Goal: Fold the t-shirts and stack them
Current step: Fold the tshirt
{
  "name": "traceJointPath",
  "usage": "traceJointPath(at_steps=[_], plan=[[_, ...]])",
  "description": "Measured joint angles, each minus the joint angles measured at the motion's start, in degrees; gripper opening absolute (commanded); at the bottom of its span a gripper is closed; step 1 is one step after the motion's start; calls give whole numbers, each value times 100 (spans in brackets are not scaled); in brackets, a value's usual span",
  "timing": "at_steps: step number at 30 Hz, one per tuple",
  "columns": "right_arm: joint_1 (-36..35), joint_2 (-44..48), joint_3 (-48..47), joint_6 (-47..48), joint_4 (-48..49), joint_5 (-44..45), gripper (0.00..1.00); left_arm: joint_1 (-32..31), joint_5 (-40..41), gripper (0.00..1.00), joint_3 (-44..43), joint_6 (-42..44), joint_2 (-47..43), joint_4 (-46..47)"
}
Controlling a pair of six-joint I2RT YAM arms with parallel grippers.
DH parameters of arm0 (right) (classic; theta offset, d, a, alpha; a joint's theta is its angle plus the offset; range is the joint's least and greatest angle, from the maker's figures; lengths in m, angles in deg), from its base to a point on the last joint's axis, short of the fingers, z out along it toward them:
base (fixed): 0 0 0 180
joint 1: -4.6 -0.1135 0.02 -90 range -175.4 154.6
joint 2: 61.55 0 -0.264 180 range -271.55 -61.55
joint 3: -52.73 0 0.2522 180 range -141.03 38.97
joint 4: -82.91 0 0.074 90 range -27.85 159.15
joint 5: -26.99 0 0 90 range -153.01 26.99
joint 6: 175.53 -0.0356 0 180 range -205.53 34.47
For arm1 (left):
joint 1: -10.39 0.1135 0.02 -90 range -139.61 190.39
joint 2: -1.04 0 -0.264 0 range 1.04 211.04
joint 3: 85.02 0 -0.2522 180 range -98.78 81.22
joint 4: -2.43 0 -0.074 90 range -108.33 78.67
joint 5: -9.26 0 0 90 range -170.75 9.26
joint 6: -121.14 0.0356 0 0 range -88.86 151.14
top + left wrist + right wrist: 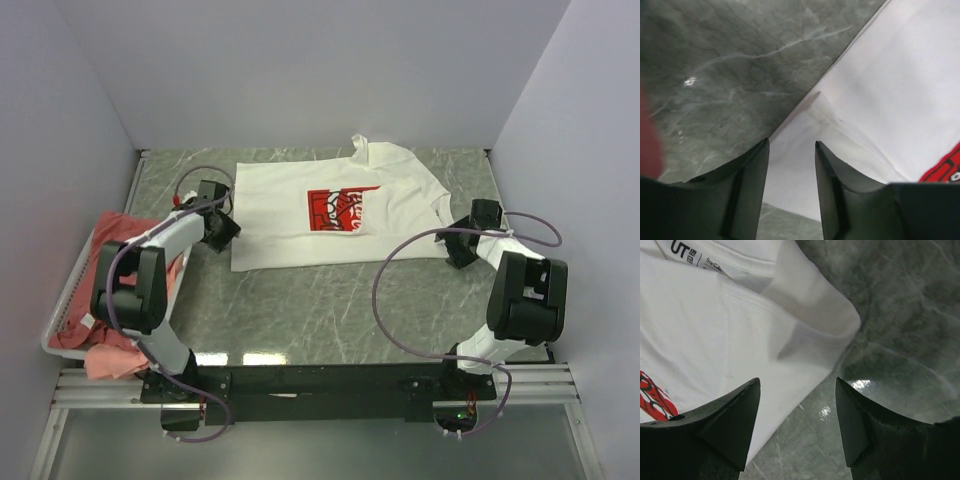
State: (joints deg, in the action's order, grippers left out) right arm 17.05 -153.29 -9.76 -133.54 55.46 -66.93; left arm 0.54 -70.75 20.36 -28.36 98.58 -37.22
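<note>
A white t-shirt [290, 215] with a red rectangular print [343, 210] lies spread on the green marbled table [310, 305], partly folded. My left gripper [224, 232] is at its left edge. In the left wrist view that gripper [791, 146] is open, and the white t-shirt [900, 90] runs under and between the fingers [751, 180] with a small raised crease beyond the tips. My right gripper [452, 246] is at the shirt's folded corner beside the collar. In the right wrist view it [797, 382] stands open, one tip over the shirt near its edge [805, 325] and the other over bare table. Salmon-pink t-shirts [120, 232] lie heaped at the far left.
A white wire basket [62, 296] holds the pink heap at the table's left edge, with some cloth spilling over its front [112, 360]. Grey walls close the table on three sides. The neck label [690, 257] of the white shirt shows in the right wrist view.
</note>
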Motion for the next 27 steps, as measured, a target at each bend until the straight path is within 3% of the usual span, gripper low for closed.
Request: traceJointPath(at_steps=[9, 16, 27], plan=[[26, 706, 278, 111, -450, 256, 68, -129, 238, 49, 793, -249, -1486, -229], [35, 730, 304, 267, -581, 376, 67, -708, 289, 49, 1309, -614, -1246, -225], [70, 448, 140, 402, -684, 479, 66, -754, 542, 41, 1287, -765, -831, -35]])
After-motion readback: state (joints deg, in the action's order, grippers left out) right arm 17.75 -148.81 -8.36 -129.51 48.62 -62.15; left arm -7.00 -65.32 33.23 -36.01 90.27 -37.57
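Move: Just behind the left hand, about 7 cm back, 1 cm left and 3 cm down, lies the folded t-shirt's near left corner. The shirt's far left corner is some 22 cm ahead of that hand and 2 cm right, and its red print about 10 cm ahead and 29 cm right. From the right hand, the near right corner is about 2 cm back, 2 cm right and 2 cm down; the collar is roughly 12 cm ahead and 1 cm left. Lifting away from the shirt's left edge by about 4.5 cm, the left hand arcs back some 7 cm and slightly right, then sinks beside the near left corner with its fingers still about half open. The right hand draws back about 3 cm and drifts a little right, rising slightly and settling again just behind the near right corner, fingers staying open. ##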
